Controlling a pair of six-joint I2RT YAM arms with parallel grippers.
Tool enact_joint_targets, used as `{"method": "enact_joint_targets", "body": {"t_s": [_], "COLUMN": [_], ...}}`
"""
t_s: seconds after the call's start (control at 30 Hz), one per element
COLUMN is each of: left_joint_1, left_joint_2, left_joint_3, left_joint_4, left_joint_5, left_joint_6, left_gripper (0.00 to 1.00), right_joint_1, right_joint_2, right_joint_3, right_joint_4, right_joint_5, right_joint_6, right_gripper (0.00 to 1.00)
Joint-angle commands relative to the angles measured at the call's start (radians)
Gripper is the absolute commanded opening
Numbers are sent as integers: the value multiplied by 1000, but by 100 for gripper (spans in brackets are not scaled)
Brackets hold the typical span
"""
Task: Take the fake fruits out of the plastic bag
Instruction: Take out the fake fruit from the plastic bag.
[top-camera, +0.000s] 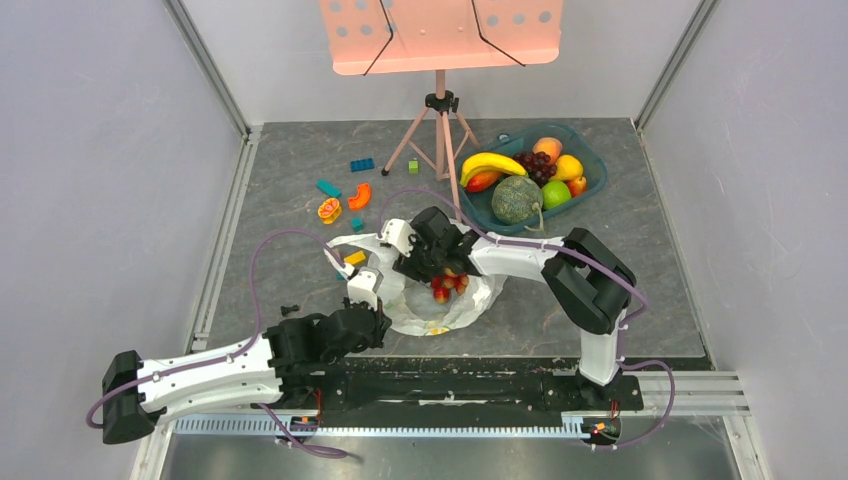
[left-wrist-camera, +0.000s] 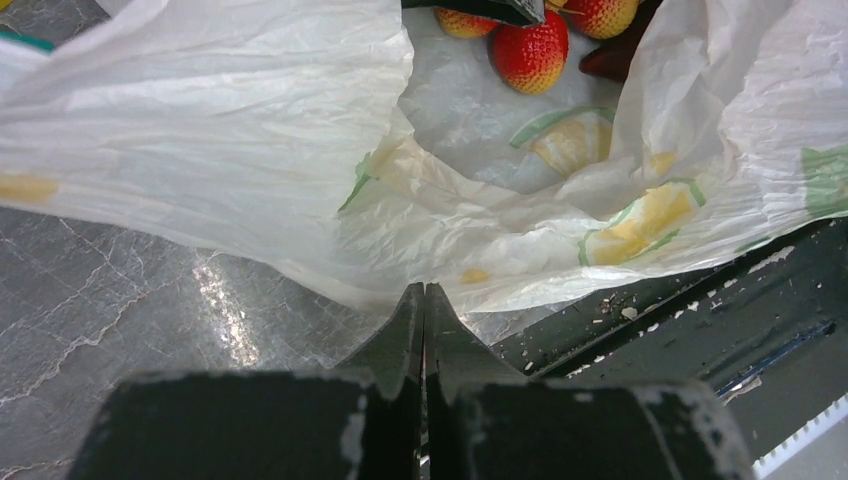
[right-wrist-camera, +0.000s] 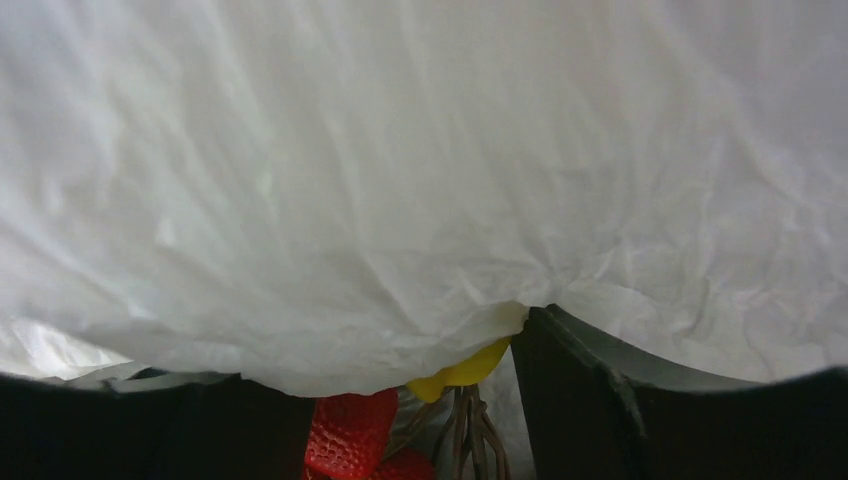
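Note:
The plastic bag (top-camera: 415, 312) (left-wrist-camera: 200, 130) lies crumpled at the table's middle, its mouth held open. A cluster of red fake fruits (top-camera: 447, 287) (left-wrist-camera: 530, 55) (right-wrist-camera: 345, 430) with brown stems rests inside it. My right gripper (top-camera: 440, 268) (right-wrist-camera: 400, 400) reaches into the bag, open, jaws straddling the cluster; bag film drapes over the left finger. A yellow piece (right-wrist-camera: 465, 372) shows above the stems. My left gripper (top-camera: 365, 292) (left-wrist-camera: 425, 290) is shut on nothing, its tips just over the bag's near edge. A yellow banana bunch (top-camera: 490, 163) lies in the blue bin.
A blue bin (top-camera: 592, 182) at the back right holds a melon, grapes and other fruit. A tripod stand (top-camera: 440, 130) rises behind the bag. Small toy bricks and orange pieces (top-camera: 340, 200) lie to the back left. A black rail (top-camera: 450, 385) runs along the near edge.

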Motion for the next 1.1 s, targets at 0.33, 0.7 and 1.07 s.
{"method": "enact_joint_targets", "body": {"t_s": [0.33,0.7,1.07], "left_joint_1": [-4,-4,-4], "left_joint_2": [-13,-18,-10], "left_joint_3": [-1,-4,-6], "left_joint_4": [13,16,31], "left_joint_5": [-37,-36,-34], "left_joint_6": [-57,-57,-58], "left_gripper": [2,2,2], "right_joint_1": [2,3,10], "right_joint_2": [-164,-311,-513], "right_joint_3": [-46,-78,-175], "right_joint_4": [-33,-188,-286], "right_joint_5": [-7,3,-13], "right_joint_6": [40,107,153], "right_gripper": [53,47,46]}}
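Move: The right hand is down in the bag with the yellow fruit almost between its fingers, about 1 cm ahead, 1 cm to the left and slightly lower. The strawberries lie some 3 cm back and 8 cm to the right; the yellow block stands outside the bag, about 9 cm left and 1 cm ahead. From the left hand the fruit is roughly 14 cm ahead, 3 cm right and 6 cm down. Right fingers pinch the yellow fruit, then lift about 8 cm while drawing back and right some 6 cm each. ##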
